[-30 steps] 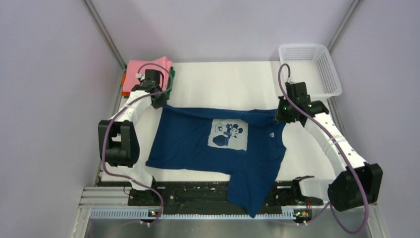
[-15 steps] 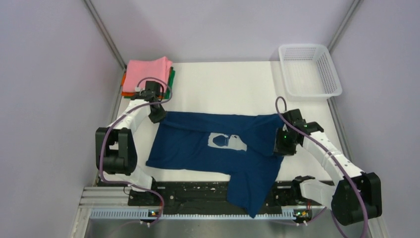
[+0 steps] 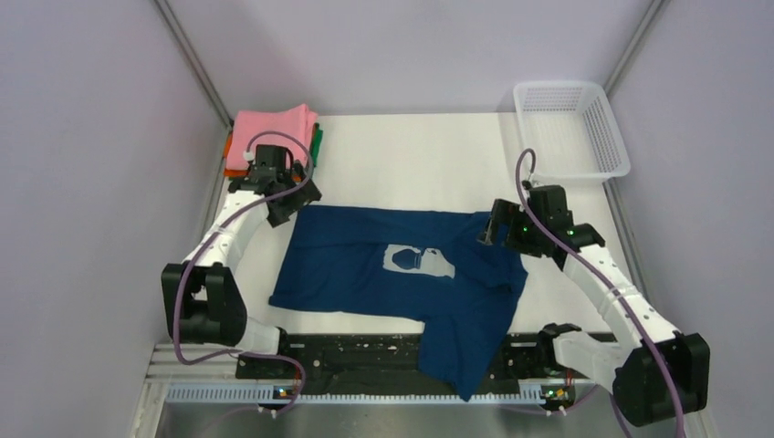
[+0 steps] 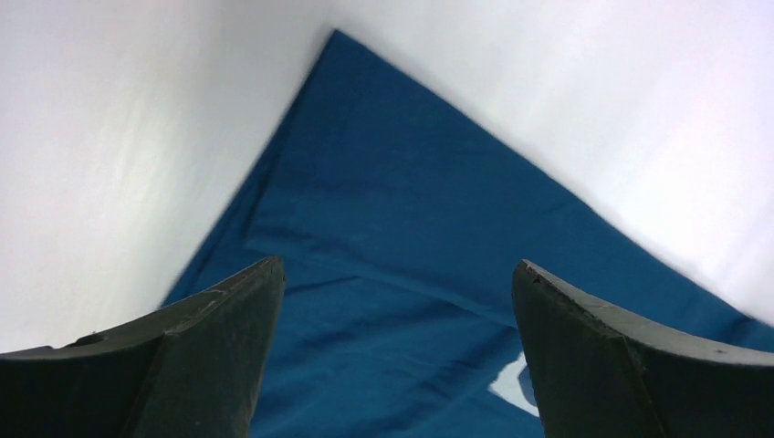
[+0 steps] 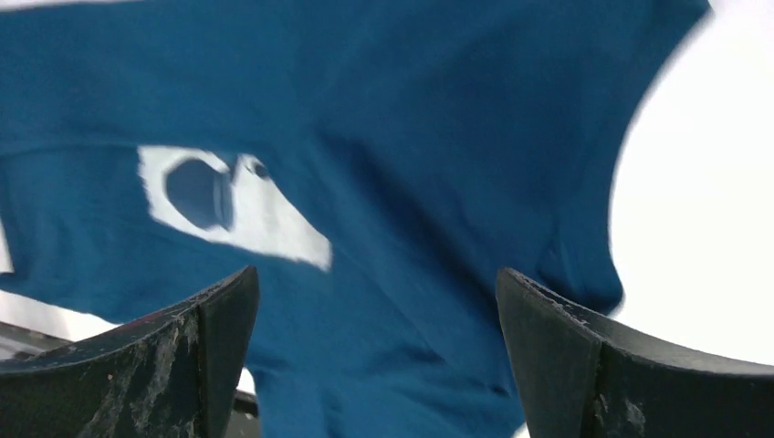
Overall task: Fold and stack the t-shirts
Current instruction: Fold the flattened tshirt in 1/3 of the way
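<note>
A navy blue t-shirt (image 3: 383,274) lies on the white table with its far edge folded toward the front, half covering its white chest print (image 3: 418,260). One sleeve hangs over the front rail. My left gripper (image 3: 290,203) stands open above the shirt's far left corner (image 4: 365,164), nothing between its fingers. My right gripper (image 3: 497,226) stands open above the far right part of the shirt (image 5: 438,182), also holding nothing. A stack of folded t-shirts, pink (image 3: 269,132) on top with orange and green edges beneath, sits at the far left corner.
A white plastic mesh basket (image 3: 571,128) stands at the far right corner. Bare white table (image 3: 411,164) lies beyond the shirt. The black front rail (image 3: 365,360) runs along the near edge between the arm bases.
Both grippers carried the shirt's far edge toward the front, folding it over the print, then opened and let go. The left gripper has drawn back slightly toward the far left.
</note>
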`<action>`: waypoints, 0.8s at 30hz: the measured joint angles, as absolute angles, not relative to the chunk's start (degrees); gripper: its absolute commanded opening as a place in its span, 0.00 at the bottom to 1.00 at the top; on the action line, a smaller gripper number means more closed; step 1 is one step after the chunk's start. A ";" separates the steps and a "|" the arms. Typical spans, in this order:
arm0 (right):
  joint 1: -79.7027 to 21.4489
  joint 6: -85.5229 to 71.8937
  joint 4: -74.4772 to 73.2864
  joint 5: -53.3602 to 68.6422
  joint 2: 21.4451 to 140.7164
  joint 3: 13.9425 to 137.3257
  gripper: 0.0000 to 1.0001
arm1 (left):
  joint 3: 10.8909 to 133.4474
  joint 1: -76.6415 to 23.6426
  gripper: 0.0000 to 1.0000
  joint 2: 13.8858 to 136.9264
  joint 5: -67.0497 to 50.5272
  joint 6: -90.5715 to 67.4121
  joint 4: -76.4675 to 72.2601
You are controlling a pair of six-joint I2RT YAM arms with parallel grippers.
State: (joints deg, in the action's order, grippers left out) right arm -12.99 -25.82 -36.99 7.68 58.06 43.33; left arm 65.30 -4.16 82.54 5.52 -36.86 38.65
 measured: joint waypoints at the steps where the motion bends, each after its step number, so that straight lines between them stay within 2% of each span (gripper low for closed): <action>1: -12.99 -26.17 -34.15 8.60 59.20 43.33 0.99 | 65.30 -4.23 0.99 83.02 3.36 -36.82 37.41; 10: -12.99 -28.86 -12.29 7.68 78.87 44.51 0.98 | 65.54 -4.64 0.99 97.14 -5.82 -36.97 29.12; 14: -13.02 -30.04 -9.34 4.38 84.77 45.15 0.98 | 65.95 -4.64 0.99 102.56 -6.28 -37.32 28.40; 24: -12.16 -32.18 -6.13 -3.14 94.67 51.00 0.98 | 69.58 -4.71 0.99 105.27 -3.55 -39.03 28.25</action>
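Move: From the left hand, the far left corner of the folded t-shirt lies about 7 cm ahead, barely 1 cm to the left and some 11 cm below; the stack of folded shirts is roughly 24 cm ahead and 8 cm left. The right hand has the folded t-shirt's far right corner about 14 cm ahead, 7 cm to its right and 9 cm below, with the white print level with it 15 cm to its left and the basket some 30 cm ahead, 20 cm right. With fingers kept wide open, both hands come down onto the folded-over flap just inside its far edge: the left swings a few centimetres forward and right and sinks nearly 10 cm, its fingers tipping a little steeper, while the right reaches forward about 10 cm as it sinks 8 cm and turns clockwise. Once down, both stop sinking and push the cloth forward along the table under their fingertips, the left by about 2 cm, the right by 3 to 4 cm. ##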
